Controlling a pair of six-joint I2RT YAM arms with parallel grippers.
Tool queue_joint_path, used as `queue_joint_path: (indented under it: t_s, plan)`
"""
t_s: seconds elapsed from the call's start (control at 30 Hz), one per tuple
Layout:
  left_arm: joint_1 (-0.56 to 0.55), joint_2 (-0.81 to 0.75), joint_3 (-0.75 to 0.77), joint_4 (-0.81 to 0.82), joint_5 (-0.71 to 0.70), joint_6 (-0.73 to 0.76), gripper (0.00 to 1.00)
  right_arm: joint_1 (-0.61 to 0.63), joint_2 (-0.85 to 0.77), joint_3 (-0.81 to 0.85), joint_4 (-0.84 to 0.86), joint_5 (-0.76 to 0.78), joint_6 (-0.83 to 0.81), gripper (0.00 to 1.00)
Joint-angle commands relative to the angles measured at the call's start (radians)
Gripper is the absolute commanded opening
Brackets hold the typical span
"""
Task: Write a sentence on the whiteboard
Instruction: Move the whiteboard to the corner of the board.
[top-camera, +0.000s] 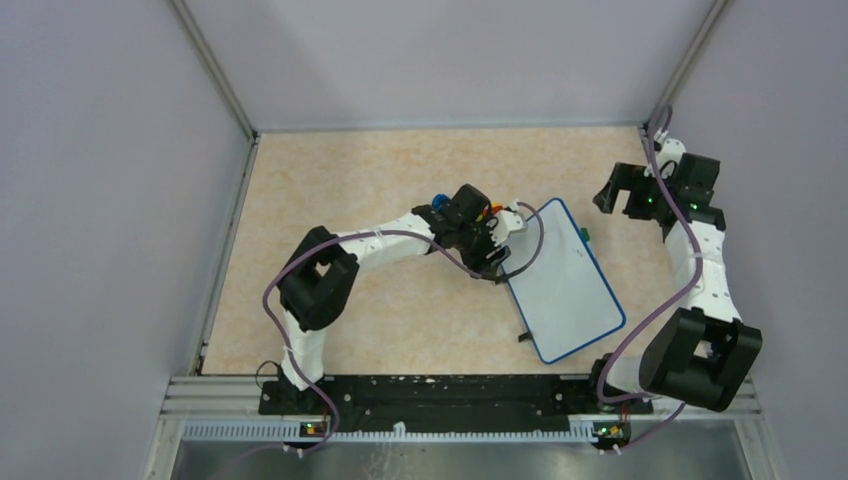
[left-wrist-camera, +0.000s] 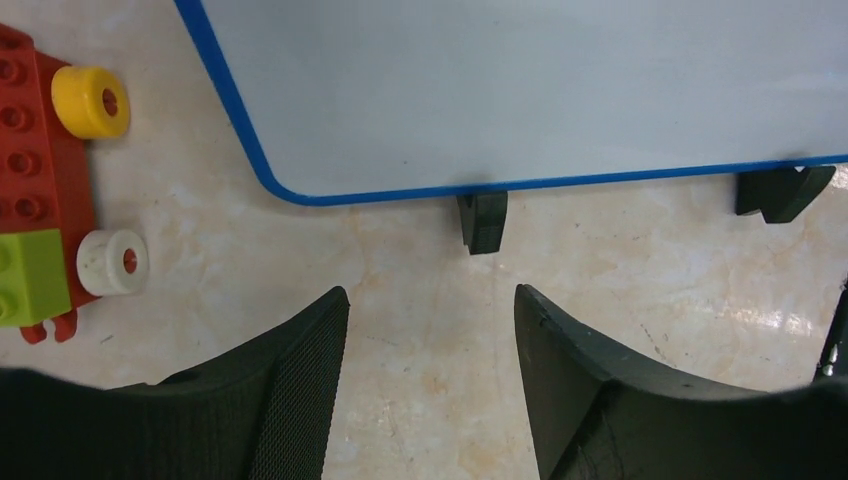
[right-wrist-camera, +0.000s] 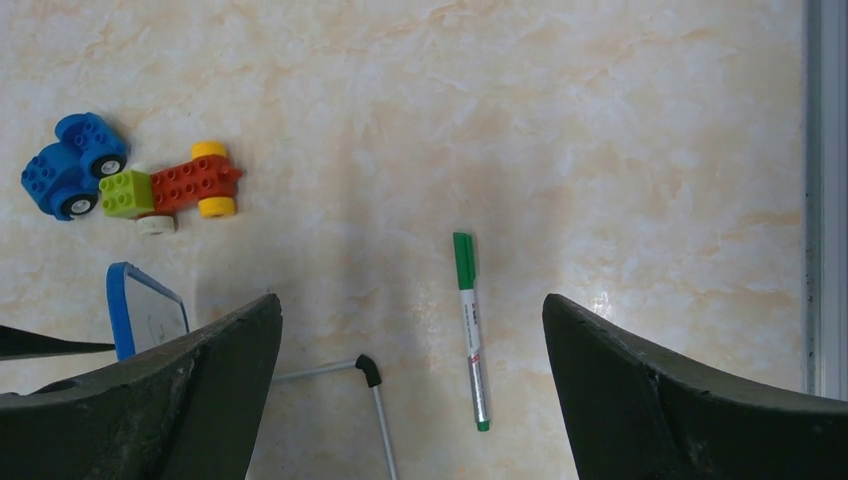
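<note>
The whiteboard (top-camera: 565, 285), white with a blue rim, stands tilted on the table right of centre. Its surface is blank; no green sentence shows in any view. In the left wrist view its rim (left-wrist-camera: 350, 190) and two black feet (left-wrist-camera: 482, 220) face my left gripper (left-wrist-camera: 430, 300), which is open and empty just short of that edge. In the top view the left gripper (top-camera: 495, 258) is at the board's left edge. A green marker (right-wrist-camera: 468, 325) lies on the table between the open fingers of my right gripper (right-wrist-camera: 412, 305), below them. The right gripper (top-camera: 622, 198) hovers beyond the board's far right corner.
A red and green brick car (left-wrist-camera: 40, 170) with yellow and white wheels lies left of the board; a blue brick car (right-wrist-camera: 72, 165) sits beside it. A thin metal rod with a black elbow (right-wrist-camera: 368, 370) lies near the marker. An aluminium rail (right-wrist-camera: 825, 200) bounds the table.
</note>
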Motion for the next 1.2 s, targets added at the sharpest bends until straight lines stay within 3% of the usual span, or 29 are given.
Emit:
queue_joint_path:
  t_s: [0.0, 0.53, 0.63, 0.87, 1.17]
  plan:
    - [-0.035, 0.041, -0.003, 0.102, -0.034, -0.029, 0.67, -0.015, -0.007, 0.059, 0.01, -0.014, 0.009, 0.99]
    - [-0.1, 0.143, 0.021, 0.155, -0.088, -0.13, 0.58, -0.031, -0.003, 0.068, 0.005, -0.032, 0.016, 0.99]
    - [-0.1, 0.148, 0.026, 0.154, -0.123, -0.158, 0.52, -0.031, 0.002, 0.068, 0.003, -0.034, 0.016, 0.99]
    - [-0.098, 0.105, -0.01, 0.147, -0.231, -0.199, 0.25, -0.031, 0.002, 0.066, 0.004, -0.037, 0.015, 0.99]
    - [-0.094, -0.023, -0.144, 0.078, -0.361, -0.228, 0.09, -0.032, -0.001, 0.067, 0.001, -0.042, 0.013, 0.99]
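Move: Down and to the left hand's right is the black foot it goes for, the one nearer the whiteboard's far end: about 4 cm right, 1 cm back and 5 cm below. The board's middle is some 17 cm to the right and 1 cm back, its second foot 15 cm back and 10 cm right. The red-green toy stands about 13 cm straight ahead. From the right hand, the aimed-at foot is roughly 24 cm left, 9 cm back and 16 cm below. Sinking about 5 cm while easing some 3 cm right and a little back, the left hand brings its fingers around the whiteboard's black foot, then closes them from about two-thirds open and pinches it. Keeping the grip, it turns counter-clockwise to about 10 degrees in all and at the very end starts drawing left, 1–2 cm. ##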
